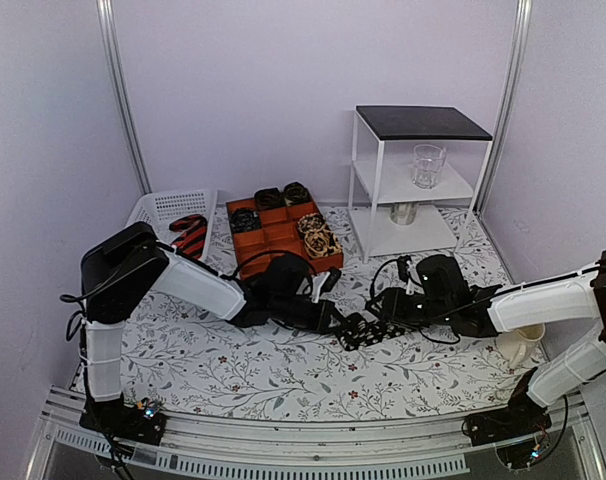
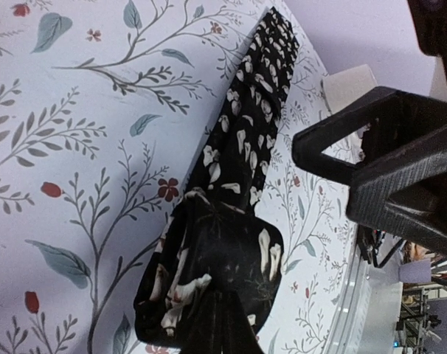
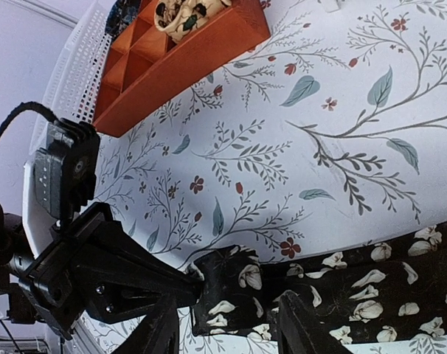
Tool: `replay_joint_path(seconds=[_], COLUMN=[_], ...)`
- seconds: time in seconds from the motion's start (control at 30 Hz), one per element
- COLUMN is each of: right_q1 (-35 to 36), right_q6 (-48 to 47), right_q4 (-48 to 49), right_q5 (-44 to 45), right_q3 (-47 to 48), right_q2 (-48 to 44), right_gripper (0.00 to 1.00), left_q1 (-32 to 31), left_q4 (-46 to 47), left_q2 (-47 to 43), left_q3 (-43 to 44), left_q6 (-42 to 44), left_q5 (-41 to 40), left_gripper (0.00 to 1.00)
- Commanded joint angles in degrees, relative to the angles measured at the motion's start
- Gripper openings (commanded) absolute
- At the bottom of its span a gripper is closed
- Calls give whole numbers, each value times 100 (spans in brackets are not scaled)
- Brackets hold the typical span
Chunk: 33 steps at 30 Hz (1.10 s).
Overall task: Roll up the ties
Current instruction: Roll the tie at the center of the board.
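A black tie with pale flower print [image 2: 247,140] lies as a strip on the floral tablecloth, its near end folded into a small roll [image 2: 231,258]. My left gripper [image 2: 223,328] is shut on that roll. In the right wrist view the roll [image 3: 234,291] sits between my right gripper's [image 3: 225,316] open fingers, which stand either side of it, while the strip [image 3: 386,287] runs off to the right. From above, the two grippers [image 1: 345,325] [image 1: 381,322] meet at mid-table over the tie [image 1: 364,336]. A red-and-black striped tie [image 1: 189,236] lies in the white basket.
An orange divided tray [image 1: 283,238] holding several rolled ties stands behind the grippers, next to the white basket [image 1: 168,208]. A white shelf unit [image 1: 408,180] with a glass stands at the back right. A pale mug [image 1: 518,347] sits near my right arm.
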Motion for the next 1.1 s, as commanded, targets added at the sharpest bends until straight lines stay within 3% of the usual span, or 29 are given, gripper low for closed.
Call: replay_joint_path(seconds=[0.0,0.23,0.37,0.43,0.6,0.87,0.97,1.07], right_q1=[-99,-103,-111,-107,-103,-39,-33,3], right_q6=[-340,-440,-361,-293,0,549,588,593], right_q4=[-118,-103,-60,1,327,637,658,669], right_q5=[-601,-830,-839,-885,-1140,-1165,-1144,-1140], right_q3=[237,559,490,391,161,-98,-119,-109], right_q2=[327,1113,1170,1152,1213,1328,1293,1292], right_gripper=[46,44,31,26,22,21,21,21], left_q1=[-125,-169,-184,-174,-186,-294,-380,-499], left_q4=[-121,-60,-75,56,352,367,289,174], left_q2=[158,213,49,-241,-891,-1244,-1109,-912], left_q3=[113,101,-38,-294,-865,-1344,-1217,-1036], left_q6=[173,351,527,667,1548,2704,2896,3030], left_q5=[91,111,-130,-382,-739,-875,-876,-1028], left_gripper=[0,0,2,10,43,66,80,81])
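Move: The tie roll lies right at the shut left fingers, its middle about 3 cm to their right, 1 cm back and 1 cm lower. From the raised, half-open right hand it lies some 4 cm left, 2 cm back and 6 cm below. The orange tray is about 22 cm ahead and 19 cm left of the right hand; the white shelf stands some 23 cm ahead and 5 cm right. Right hand sinks about 6 cm, pinching the roll's right end; left opens, leaving the roll about 4 cm leftward. ##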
